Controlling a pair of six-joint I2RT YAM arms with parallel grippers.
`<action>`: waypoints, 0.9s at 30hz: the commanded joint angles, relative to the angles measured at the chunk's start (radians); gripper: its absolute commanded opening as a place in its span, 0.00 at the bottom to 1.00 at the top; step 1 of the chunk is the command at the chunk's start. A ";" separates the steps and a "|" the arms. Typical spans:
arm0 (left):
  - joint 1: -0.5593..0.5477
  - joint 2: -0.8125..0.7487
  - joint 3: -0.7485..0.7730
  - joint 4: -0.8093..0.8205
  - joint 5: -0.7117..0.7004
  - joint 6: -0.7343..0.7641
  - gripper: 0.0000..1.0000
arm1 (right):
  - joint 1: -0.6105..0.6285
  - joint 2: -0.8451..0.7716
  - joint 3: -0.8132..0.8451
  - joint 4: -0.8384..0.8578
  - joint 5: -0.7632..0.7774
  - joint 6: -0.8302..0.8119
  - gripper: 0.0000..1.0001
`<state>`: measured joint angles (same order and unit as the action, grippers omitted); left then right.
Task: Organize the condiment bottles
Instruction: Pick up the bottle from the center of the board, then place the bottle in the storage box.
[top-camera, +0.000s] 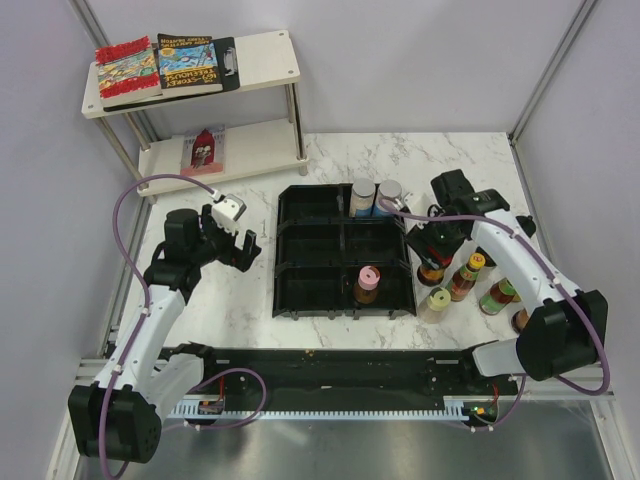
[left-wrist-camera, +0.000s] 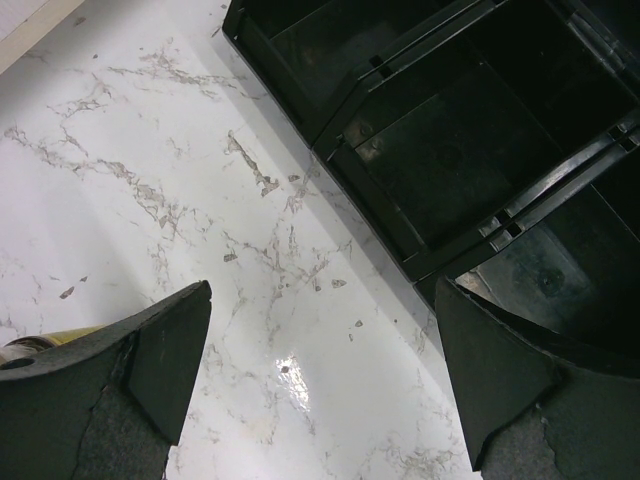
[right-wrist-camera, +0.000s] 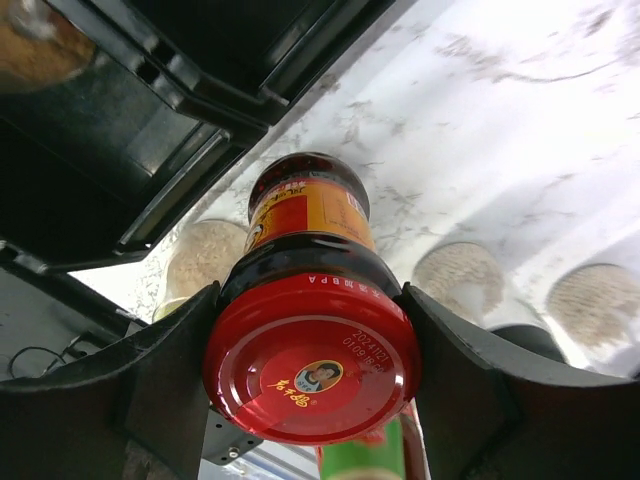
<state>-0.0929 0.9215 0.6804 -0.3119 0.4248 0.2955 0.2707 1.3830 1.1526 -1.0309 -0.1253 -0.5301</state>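
My right gripper (right-wrist-camera: 310, 345) is shut on a dark sauce jar with a red cap (right-wrist-camera: 310, 360); both fingers press the lid's sides. Seen from above, that gripper (top-camera: 432, 252) stands just right of the black tray (top-camera: 283, 270), over the jar (top-camera: 431, 272). More condiment bottles stand around it: a red-and-yellow-capped one (top-camera: 467, 275), a yellow-capped one (top-camera: 438, 300) and a green one (top-camera: 497, 296). In the tray are a pink-capped bottle (top-camera: 367, 283) and two silver-capped jars (top-camera: 374, 196). My left gripper (top-camera: 236, 246) hangs open over bare marble left of the tray (left-wrist-camera: 400, 170), nothing between its fingers (left-wrist-camera: 170, 350).
A two-level shelf (top-camera: 270, 55) with colourful books stands at the back left. Pale spice jars (right-wrist-camera: 460, 275) surround the held jar in the right wrist view. The tray's edge (right-wrist-camera: 200, 150) lies close on the jar's left.
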 joint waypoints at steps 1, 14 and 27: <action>0.007 -0.016 0.016 0.002 0.026 -0.009 0.99 | -0.004 -0.022 0.203 -0.029 -0.002 -0.011 0.00; 0.009 -0.015 0.015 0.002 0.020 -0.006 0.99 | 0.074 0.146 0.642 -0.120 -0.051 0.022 0.00; 0.010 -0.023 0.005 0.013 0.008 0.005 0.99 | 0.327 0.430 1.084 -0.077 -0.030 0.024 0.00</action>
<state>-0.0891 0.9207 0.6804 -0.3119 0.4236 0.2955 0.5282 1.7721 2.1422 -1.1973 -0.1421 -0.5018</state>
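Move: The red-lidded bottle is already gripped under my right hand. The two white-lidded jars in the black box's far right compartment lie about 14 cm ahead, 10 cm left and 6 cm below that hand. The pink-lidded bottle stands 4 cm back and 12 cm left, the cream-lidded one 8 cm back and 1 cm right, the yellow-capped bottle 3 cm back and 6 cm right. From my left hand the jars are roughly 12 cm ahead, 23 cm right, 10 below. Keeping my right fingers clamped on the red-lidded bottle, I lift it briskly, some 18 cm in all, reaching about 11 cm forward as I climb. Partway up I add an ever quicker sweep left, close to 15 cm, bringing it towards the white-lidded jars, high above the box. The fingertips swing out forward and the hand turns slightly counter-clockwise. ##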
